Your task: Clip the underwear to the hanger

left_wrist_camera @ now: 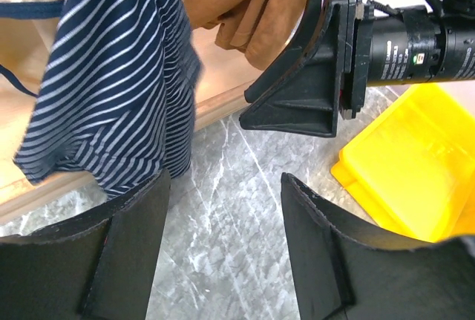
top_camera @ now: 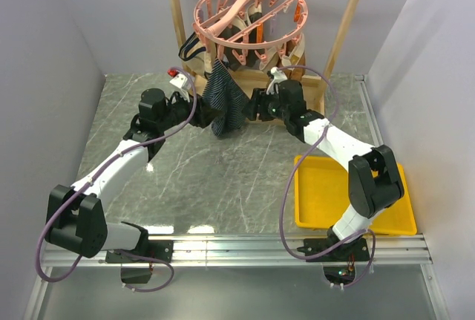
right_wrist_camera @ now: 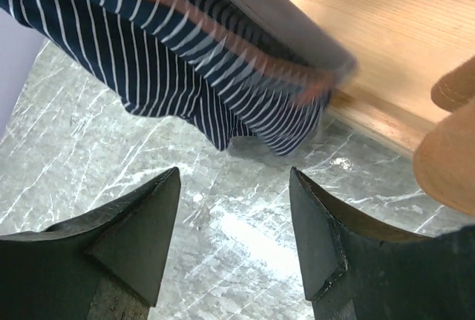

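Note:
The underwear (top_camera: 225,101), navy with thin light stripes, hangs down from the front-left side of the round pink hanger (top_camera: 249,12), and its lower end hangs well above the table. My left gripper (top_camera: 202,114) is just to its left and my right gripper (top_camera: 247,107) just to its right. Both are open and hold nothing. In the left wrist view the underwear (left_wrist_camera: 111,75) hangs above and left of my left gripper (left_wrist_camera: 225,186), with bare table between the fingers. In the right wrist view the underwear (right_wrist_camera: 185,53) hangs just beyond my right gripper (right_wrist_camera: 234,175).
The hanger hangs from a wooden rack (top_camera: 178,15) whose base board (right_wrist_camera: 371,30) lies behind the underwear. Tan garments (left_wrist_camera: 252,1) and a black-and-white one (top_camera: 194,45) also hang from the hanger. A yellow tray (top_camera: 330,186) sits at the near right.

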You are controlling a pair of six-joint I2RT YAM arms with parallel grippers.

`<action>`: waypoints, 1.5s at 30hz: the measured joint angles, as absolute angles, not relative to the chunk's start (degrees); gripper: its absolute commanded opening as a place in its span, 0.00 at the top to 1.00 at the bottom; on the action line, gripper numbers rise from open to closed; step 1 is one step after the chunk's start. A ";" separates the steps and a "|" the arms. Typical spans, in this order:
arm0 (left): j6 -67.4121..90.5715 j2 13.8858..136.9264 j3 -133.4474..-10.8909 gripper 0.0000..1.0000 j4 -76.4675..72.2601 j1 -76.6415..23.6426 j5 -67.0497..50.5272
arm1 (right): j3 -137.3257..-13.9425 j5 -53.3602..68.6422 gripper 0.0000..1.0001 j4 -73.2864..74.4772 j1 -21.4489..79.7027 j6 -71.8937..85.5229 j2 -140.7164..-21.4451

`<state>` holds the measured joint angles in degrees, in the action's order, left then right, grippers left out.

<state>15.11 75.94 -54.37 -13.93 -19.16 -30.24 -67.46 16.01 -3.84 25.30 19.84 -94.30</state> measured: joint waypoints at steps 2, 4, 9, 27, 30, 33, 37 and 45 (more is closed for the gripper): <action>14.68 75.96 -54.37 0.33 -14.04 -19.16 -30.39 | -67.46 16.12 0.32 -3.81 25.06 19.84 -94.30; 14.33 76.03 -54.39 0.34 -14.06 -19.16 -30.61 | -67.46 16.19 0.32 -3.88 24.95 19.77 -94.30; 12.86 76.47 -54.65 0.34 -14.33 -19.14 -31.88 | -67.16 17.28 0.32 -4.91 24.49 19.11 -94.30; -25.02 88.49 -64.82 0.25 -5.93 -37.80 -18.63 | -64.45 23.31 0.34 -10.22 17.76 21.19 -94.11; -34.85 97.21 -76.25 0.10 1.87 -38.09 -16.60 | -63.57 23.92 0.34 -9.45 15.22 22.22 -92.92; -42.83 103.11 -84.84 0.04 8.60 -37.93 -14.09 | -61.19 24.51 0.33 -8.01 11.99 23.14 -89.38; -49.74 109.82 -94.06 0.01 13.61 -37.91 -10.39 | -59.33 25.10 0.32 -6.70 9.23 23.57 -84.51; -57.87 122.32 -109.01 0.01 20.88 -37.89 -2.70 | -56.47 26.15 0.32 -4.60 8.51 23.53 -80.09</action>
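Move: The underwear's loose waistband end hangs about 9 cm ahead of the left hand, 9 cm to its right and some 6 cm lower; from the right hand it is about 6 cm ahead and 2 cm left, near level. From the left hand, the right gripper's fingers are roughly 11 cm right, 2 cm ahead and 4 cm lower, while the brown cloth hangs some 20 cm right and 13 cm ahead, about level. The underwear's loose waistband end is left free by the right hand, which, still empty and part-open, draws about 11 cm to the right and rises slightly near its end. Into that room the left hand swings some 12 cm right, then reaches about 13 cm forward while sinking 8 cm, rolling roughly 65 degrees with its left side up and spreading its fingers fully, one on each side of the label's height. ##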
